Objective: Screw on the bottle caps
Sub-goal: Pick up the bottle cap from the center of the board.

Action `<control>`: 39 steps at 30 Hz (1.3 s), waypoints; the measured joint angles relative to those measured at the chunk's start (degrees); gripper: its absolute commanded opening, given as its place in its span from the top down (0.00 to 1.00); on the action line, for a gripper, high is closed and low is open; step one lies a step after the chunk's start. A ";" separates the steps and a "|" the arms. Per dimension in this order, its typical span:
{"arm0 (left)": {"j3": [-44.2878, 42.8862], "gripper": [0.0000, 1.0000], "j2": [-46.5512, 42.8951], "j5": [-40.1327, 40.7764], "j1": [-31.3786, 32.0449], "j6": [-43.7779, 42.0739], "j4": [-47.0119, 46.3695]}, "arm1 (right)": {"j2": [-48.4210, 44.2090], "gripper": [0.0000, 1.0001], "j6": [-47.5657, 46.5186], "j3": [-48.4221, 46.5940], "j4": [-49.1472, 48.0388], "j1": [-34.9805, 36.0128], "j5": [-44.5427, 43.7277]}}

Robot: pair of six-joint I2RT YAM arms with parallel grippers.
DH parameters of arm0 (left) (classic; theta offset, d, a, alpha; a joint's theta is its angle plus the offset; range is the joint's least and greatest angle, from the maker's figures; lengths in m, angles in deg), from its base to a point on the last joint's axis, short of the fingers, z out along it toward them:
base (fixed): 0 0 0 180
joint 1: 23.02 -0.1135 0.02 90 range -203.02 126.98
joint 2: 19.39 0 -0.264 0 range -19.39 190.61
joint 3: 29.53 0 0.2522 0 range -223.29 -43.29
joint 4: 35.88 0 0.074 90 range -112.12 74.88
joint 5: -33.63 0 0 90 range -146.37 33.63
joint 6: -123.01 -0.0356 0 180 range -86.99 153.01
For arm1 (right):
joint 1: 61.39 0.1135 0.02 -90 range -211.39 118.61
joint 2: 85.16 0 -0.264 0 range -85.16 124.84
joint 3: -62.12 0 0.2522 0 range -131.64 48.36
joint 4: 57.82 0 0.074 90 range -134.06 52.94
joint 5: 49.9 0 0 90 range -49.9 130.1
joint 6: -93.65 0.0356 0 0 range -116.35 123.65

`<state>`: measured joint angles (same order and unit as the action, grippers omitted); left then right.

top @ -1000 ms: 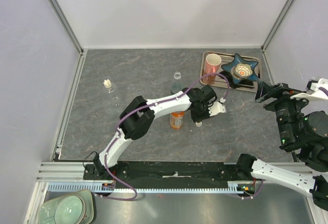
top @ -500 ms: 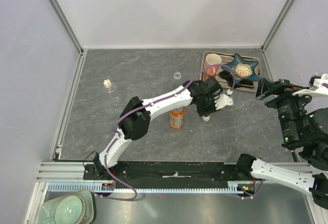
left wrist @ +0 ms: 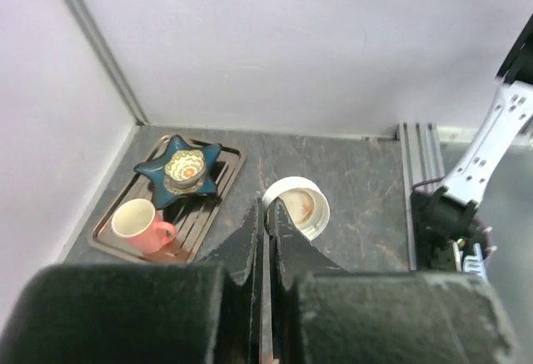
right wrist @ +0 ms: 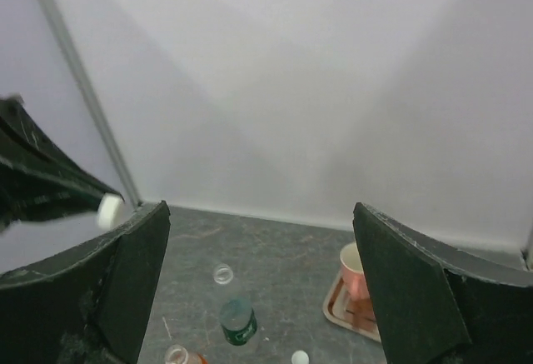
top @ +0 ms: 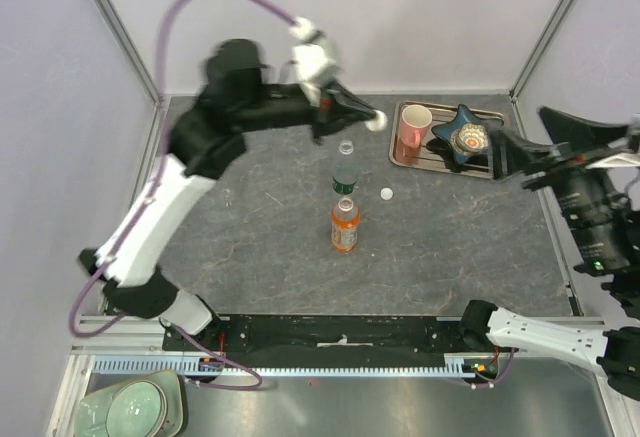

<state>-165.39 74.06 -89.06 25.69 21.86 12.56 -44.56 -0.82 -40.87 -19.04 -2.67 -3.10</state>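
Note:
My left gripper (top: 374, 122) is raised high over the back of the table, shut on the rim of a white bottle cap (left wrist: 297, 206); the left wrist view shows the cap's hollow inside. The same cap (right wrist: 109, 210) shows at the left of the right wrist view. Two bottles stand in a row mid-table: the orange one (top: 345, 225) and the green-label one (top: 345, 175). A second cap (top: 386, 194) lies on the table to their right. My right gripper (top: 522, 139) hangs at the right, wide open and holding nothing, well apart from the bottles.
At the back right a metal tray (top: 404, 157) holds a pink mug (top: 412, 127) and a blue star-shaped dish (top: 465, 137). White walls with metal posts close the table at the back and sides.
The left arm has swung up and back from beside the orange bottle, lifting the cap off the table. The right gripper has opened wider.

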 measured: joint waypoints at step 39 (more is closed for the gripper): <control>41.42 0.98 -28.94 -30.69 -14.32 54.18 -50.58 | 15.65 0.24 -6.23 14.23 -28.11 0.44 64.67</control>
<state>-123.97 45.12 -119.75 11.37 76.04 -38.02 -28.91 -7.05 -26.65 -47.15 -2.23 61.58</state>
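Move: The left hand already holds the white cap at its fingertips; the open right gripper, where the cap is being taken, is about 20 cm to its right, 5 cm back and 7 cm higher. From the right hand, the white cap is thus some 18 cm left, 5 cm ahead and 7 cm lower. Far below the left hand, the orange bottle stands about 4 cm left and 2 cm ahead, the green-label bottle 4 cm left and 15 cm ahead, and the table cap 6 cm right and 15 cm ahead. Keeping its pinch on the white cap, the left hand swings left and a little up, then draws back, about 11 cm left and 12 cm back in all, its fingertips tilting up and turning some 20 degrees clockwise to face the right gripper. The right hand sweeps about 25 cm left after the cap, easing back, and yaws nearly 60 degrees counter-clockwise until its fingers point left and straddle the line to the cap, narrowing from wide open to about three quarters late on, still without touching it. ##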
